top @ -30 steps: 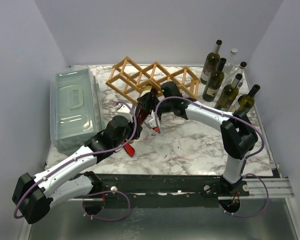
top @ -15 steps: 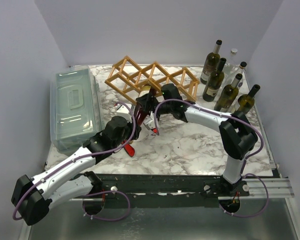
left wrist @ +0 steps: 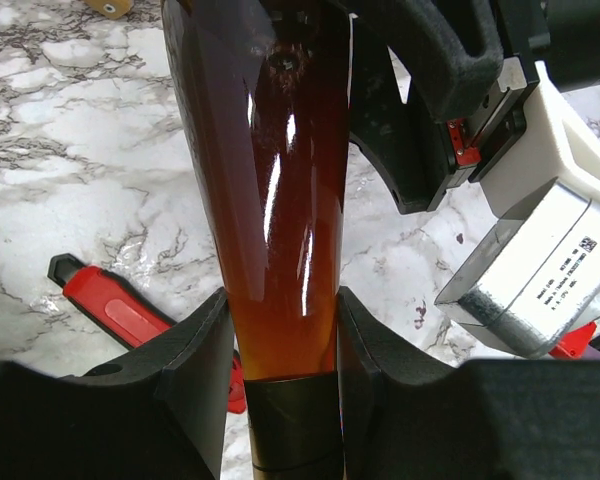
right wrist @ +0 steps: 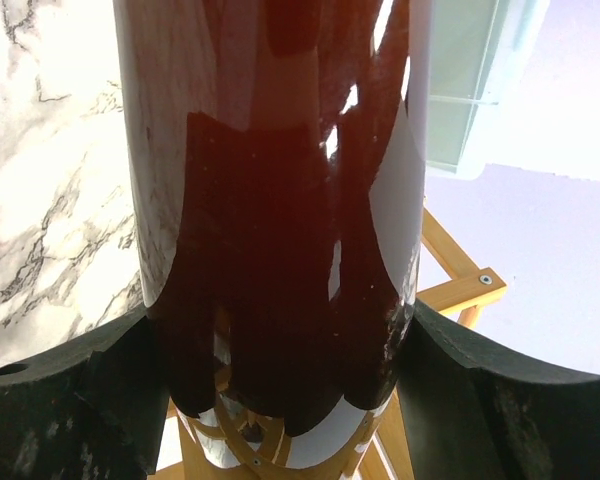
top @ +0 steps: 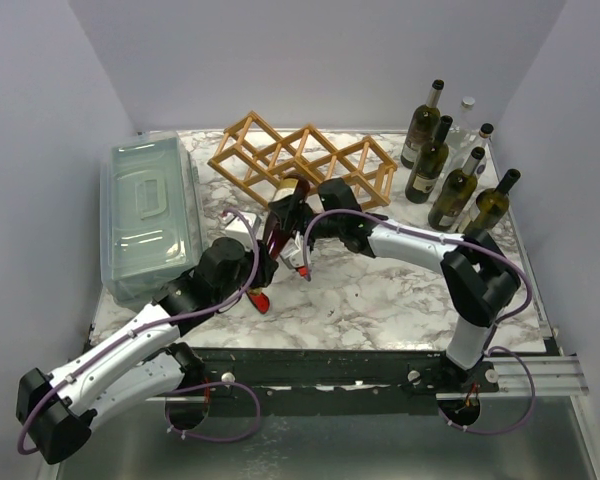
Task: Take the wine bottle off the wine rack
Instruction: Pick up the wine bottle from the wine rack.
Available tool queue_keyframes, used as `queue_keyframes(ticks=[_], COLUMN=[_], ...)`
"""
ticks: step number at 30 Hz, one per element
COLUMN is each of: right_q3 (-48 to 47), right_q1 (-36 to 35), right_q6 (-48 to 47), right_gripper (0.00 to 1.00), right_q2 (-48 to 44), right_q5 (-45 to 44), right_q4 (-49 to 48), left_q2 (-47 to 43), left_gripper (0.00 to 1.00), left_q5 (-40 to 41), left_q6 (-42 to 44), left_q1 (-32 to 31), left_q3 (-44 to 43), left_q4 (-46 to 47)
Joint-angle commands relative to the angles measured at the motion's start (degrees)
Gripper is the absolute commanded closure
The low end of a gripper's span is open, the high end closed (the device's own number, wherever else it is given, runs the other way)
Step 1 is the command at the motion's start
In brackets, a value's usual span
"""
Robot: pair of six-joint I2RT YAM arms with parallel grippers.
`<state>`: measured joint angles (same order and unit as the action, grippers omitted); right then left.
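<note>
The wine bottle (top: 283, 222), dark red glass, lies slanted just in front of the light wooden wine rack (top: 305, 160), base toward the rack and neck toward me. My left gripper (top: 261, 262) is shut on its neck; in the left wrist view the black pads (left wrist: 195, 350) press the neck (left wrist: 278, 250) on both sides. My right gripper (top: 288, 212) is shut on the bottle's body; in the right wrist view the body (right wrist: 270, 200) fills the gap between the jaws, and rack slats (right wrist: 450, 262) show behind.
A clear lidded plastic bin (top: 150, 215) stands at the left. Several upright bottles (top: 445, 165) stand at the back right. A red-handled object (top: 260, 298) lies on the marble table (top: 380, 290) under the left wrist.
The right gripper has closed onto the bottle's body. Both arms and the bottle have shifted a little toward the near left, away from the rack.
</note>
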<state>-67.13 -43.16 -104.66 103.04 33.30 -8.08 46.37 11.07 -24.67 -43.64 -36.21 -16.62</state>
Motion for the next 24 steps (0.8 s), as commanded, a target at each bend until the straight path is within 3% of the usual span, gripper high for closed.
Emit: queue_keyframes(ticks=[1,11,24], right_q3=[1.2,1.8,4.6], right_q1=[-3.3,-8.9,-12.0], right_q6=[-1.3,6.4,17.1], right_gripper=[0.66,0.67,0.67], right_q2=[-3.3,-3.6,-6.3], right_q5=[0.6,-4.9,-10.9], right_q4=[-2.7,-6.0,-1.8], left_q2=[-4.9,-9.6,-12.6], left_gripper=[1.00,1.00,1.00], left_q5=[-2.0,-3.1,-6.8], left_q6=[-0.7,-2.0,-6.1], left_q1=[-0.3,-0.3,-0.3], left_q3=[-4.1,-3.8,-4.5], left_q4=[16.9,11.5,4.2])
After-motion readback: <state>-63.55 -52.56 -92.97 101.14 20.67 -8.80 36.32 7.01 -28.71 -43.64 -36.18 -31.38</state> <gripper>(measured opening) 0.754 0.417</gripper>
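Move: The wine bottle is already held by both grippers. Its middle lies about 7 cm ahead and 3 cm right of the left hand, and 5 cm back and 2 cm left of the right hand, roughly level with both. The rack's middle is some 24 cm ahead and 10 cm right of the left hand. The red cutter lies about 1 cm ahead, 4 cm left and 14 cm below that hand; the clear bin is roughly 15 cm ahead and 26 cm left. With the left fingers still pinched around the neck and the right fingers still around the body near the base, both arms draw the bottle back together, away from the rack. Each goes about 5 cm towards the robot and drifts some 2 cm left; the right hand also sinks about 2 cm, turning slightly clockwise, as both wrists tip a little downward. ##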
